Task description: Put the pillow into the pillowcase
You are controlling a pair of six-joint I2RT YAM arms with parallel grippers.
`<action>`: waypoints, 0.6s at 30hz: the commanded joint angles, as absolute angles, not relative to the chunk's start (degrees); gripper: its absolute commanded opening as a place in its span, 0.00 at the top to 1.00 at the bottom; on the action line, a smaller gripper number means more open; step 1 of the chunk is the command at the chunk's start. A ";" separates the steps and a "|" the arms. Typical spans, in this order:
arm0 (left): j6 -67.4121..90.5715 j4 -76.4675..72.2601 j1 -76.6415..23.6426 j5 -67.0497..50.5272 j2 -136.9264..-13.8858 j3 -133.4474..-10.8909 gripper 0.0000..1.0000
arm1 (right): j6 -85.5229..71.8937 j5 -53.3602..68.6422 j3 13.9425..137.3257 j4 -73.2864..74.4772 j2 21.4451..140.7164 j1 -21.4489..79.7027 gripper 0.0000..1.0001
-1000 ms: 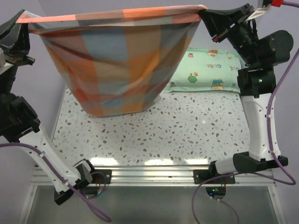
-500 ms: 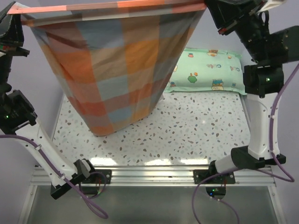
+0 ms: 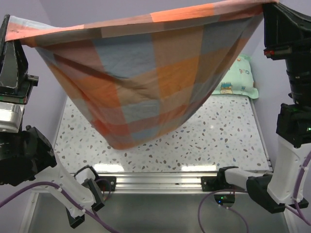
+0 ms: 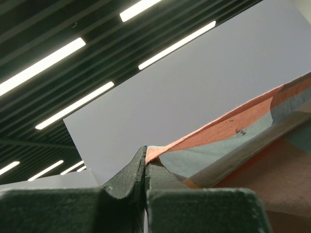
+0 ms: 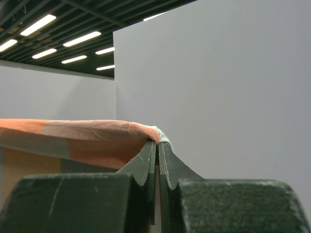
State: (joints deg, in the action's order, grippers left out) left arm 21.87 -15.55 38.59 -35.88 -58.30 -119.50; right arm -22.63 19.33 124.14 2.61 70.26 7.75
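Observation:
The plaid pillowcase [image 3: 146, 82] hangs in the air, stretched wide between both grippers, and its middle sags to just above the table. My left gripper [image 3: 8, 23] is shut on the upper left corner. In the left wrist view its tips [image 4: 146, 151] pinch the orange hem of the pillowcase [image 4: 233, 126]. My right gripper [image 3: 266, 6] is shut on the upper right corner. The right wrist view shows the pillowcase [image 5: 73, 136] bunched at its closed tips [image 5: 158, 142]. The pillow is partly in view; it lies on the table behind the cloth.
A mint-green cartoon-print pillow [image 3: 240, 77] lies at the back right of the speckled table [image 3: 209, 141], mostly covered by the hanging cloth. A metal rail [image 3: 160, 182] runs along the near edge between the arm bases. Both wrist views face the wall and ceiling lights.
Both arms have lifted the pillowcase higher and pulled its corners further apart. The cloth now spans the whole view and covers more of the green pillow.

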 commanded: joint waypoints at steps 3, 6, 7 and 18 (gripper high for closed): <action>19.86 -13.62 39.20 -29.79 -60.73 -118.39 1.00 | -18.11 12.31 121.47 -0.52 72.06 7.29 1.00; 20.48 -14.41 39.29 -32.42 -60.82 -113.57 1.00 | -18.63 13.44 119.02 -1.31 73.82 7.21 1.00; 20.83 -14.41 39.20 -33.56 -60.65 -110.07 1.00 | -18.98 14.67 118.22 -1.75 75.39 7.21 1.00; 3.12 -9.18 30.10 -33.62 -61.07 -73.66 1.00 | -16.46 16.27 108.10 -0.62 95.49 14.40 1.00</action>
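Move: I already have the pillowcase hung high between my hands by its two open-end corners. Its middle hangs some 35 cm below them, about 20 cm right of my left hand and 20 cm left of my right. The bare middle of the table is about 75 cm down, roughly 27 cm ahead of my left hand and 18 cm ahead of my right. The green pillow lies some 40 cm ahead of my right hand, 13 cm to its right and 72 cm below. From the top of the lift I fling both hands forward and down together, about 20 cm each way and gathering speed, drifting some 10 cm left as well. Both wrists tip forward by 30 to 40 degrees, and my shut fingers keep their pinch on the corners, with the rim stretched between them out over the table. ##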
